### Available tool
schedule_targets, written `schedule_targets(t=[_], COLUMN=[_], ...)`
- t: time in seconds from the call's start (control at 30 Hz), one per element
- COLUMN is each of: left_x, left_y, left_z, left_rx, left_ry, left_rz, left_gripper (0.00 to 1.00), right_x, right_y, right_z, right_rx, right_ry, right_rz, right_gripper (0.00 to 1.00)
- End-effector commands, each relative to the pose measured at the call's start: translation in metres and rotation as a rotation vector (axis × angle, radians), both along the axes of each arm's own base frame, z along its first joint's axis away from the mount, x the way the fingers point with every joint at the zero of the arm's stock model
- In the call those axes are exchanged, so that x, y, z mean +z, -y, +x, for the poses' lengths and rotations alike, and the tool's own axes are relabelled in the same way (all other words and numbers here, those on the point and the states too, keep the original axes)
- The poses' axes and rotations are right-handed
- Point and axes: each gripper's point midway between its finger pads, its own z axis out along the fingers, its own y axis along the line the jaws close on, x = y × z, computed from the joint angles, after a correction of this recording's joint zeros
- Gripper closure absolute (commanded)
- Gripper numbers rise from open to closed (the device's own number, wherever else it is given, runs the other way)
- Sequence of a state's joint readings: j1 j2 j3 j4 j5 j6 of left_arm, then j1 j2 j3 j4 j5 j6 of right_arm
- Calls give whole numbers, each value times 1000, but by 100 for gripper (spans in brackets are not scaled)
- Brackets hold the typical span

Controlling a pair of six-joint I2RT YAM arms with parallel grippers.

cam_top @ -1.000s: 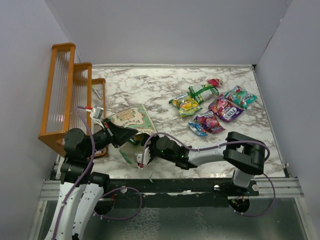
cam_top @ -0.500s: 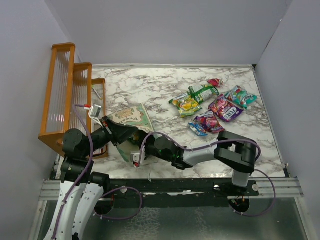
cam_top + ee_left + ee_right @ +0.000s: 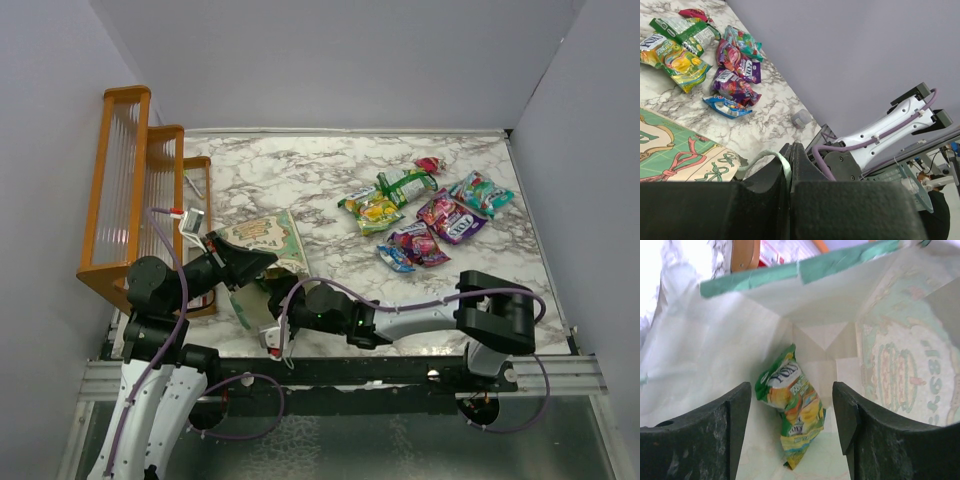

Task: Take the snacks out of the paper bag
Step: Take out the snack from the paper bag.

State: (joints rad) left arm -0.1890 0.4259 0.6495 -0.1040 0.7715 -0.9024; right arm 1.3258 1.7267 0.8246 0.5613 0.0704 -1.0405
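The paper bag point(image 3: 268, 238) lies on its side at the near left of the table, with its mouth toward the arms. My left gripper point(image 3: 258, 264) is shut on the bag's thin string handle point(image 3: 784, 164) and holds the mouth up. The right gripper point(image 3: 270, 330) is at the mouth, open, looking into the white inside point(image 3: 715, 360). A green-and-yellow snack packet point(image 3: 792, 415) lies on the bag's floor, ahead of and between the fingers point(image 3: 737, 430), untouched. Several snacks point(image 3: 425, 212) lie on the table at the far right, also in the left wrist view point(image 3: 735, 65).
An orange wooden rack point(image 3: 128, 195) stands along the left edge beside the bag. A small translucent disc point(image 3: 801, 119) lies on the marble near the right arm's base. Grey walls close the table in on three sides.
The right gripper has shifted left and toward the near edge at the bag's mouth. The left gripper has kept its hold on the handle, and the mouth is still held up.
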Motion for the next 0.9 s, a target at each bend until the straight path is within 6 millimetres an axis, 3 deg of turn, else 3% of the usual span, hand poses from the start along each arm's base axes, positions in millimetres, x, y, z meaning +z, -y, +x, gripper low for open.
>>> schedule_targets(t=[0.0, 0.27, 0.6, 0.87], left_x=[5, 10, 9, 15], left_y=[1, 2, 3, 4], left_z=[-3, -11, -12, -14], left_rx=[-21, -42, -55, -63], left_ry=[43, 56, 61, 71], left_rz=[3, 6, -9, -16], left_gripper=[100, 100, 100, 100], right_x=[17, -15, -38, -53], right_y=[-17, -14, -5, -19], right_z=[-5, 40, 67, 82], right_rx=[6, -111, -147, -131], right_ry=[-86, 105, 175, 141], right_rz=[66, -67, -220, -250], right_gripper=[34, 35, 32, 31])
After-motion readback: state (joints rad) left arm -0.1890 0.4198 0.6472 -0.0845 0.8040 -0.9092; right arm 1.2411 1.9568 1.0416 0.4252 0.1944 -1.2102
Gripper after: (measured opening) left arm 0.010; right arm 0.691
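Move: The last snack, a green-and-yellow one, lies inside the paper bag, roughly 8 cm to the right hand's left, 6 cm farther forward and 10 cm below. Outside, the yellow snack is about 24 cm to this hand's right and 17 cm ahead, while the low wooden shelf stands some 15 cm left and 10 cm ahead. From the left hand, the last snack is about 5 cm ahead, 7 cm to the left and 28 cm down. The last snack is approached inside the bag by the open right gripper. The hand first lifts and edges left a couple of centimetres, then reaches forward and sinks deeper, ending about 7 cm farther forward and 4 cm lower. The fingers tip down some 15 degrees and stay spread, not yet closing. The left gripper stays shut on the bag's handle and holds nearly still. ##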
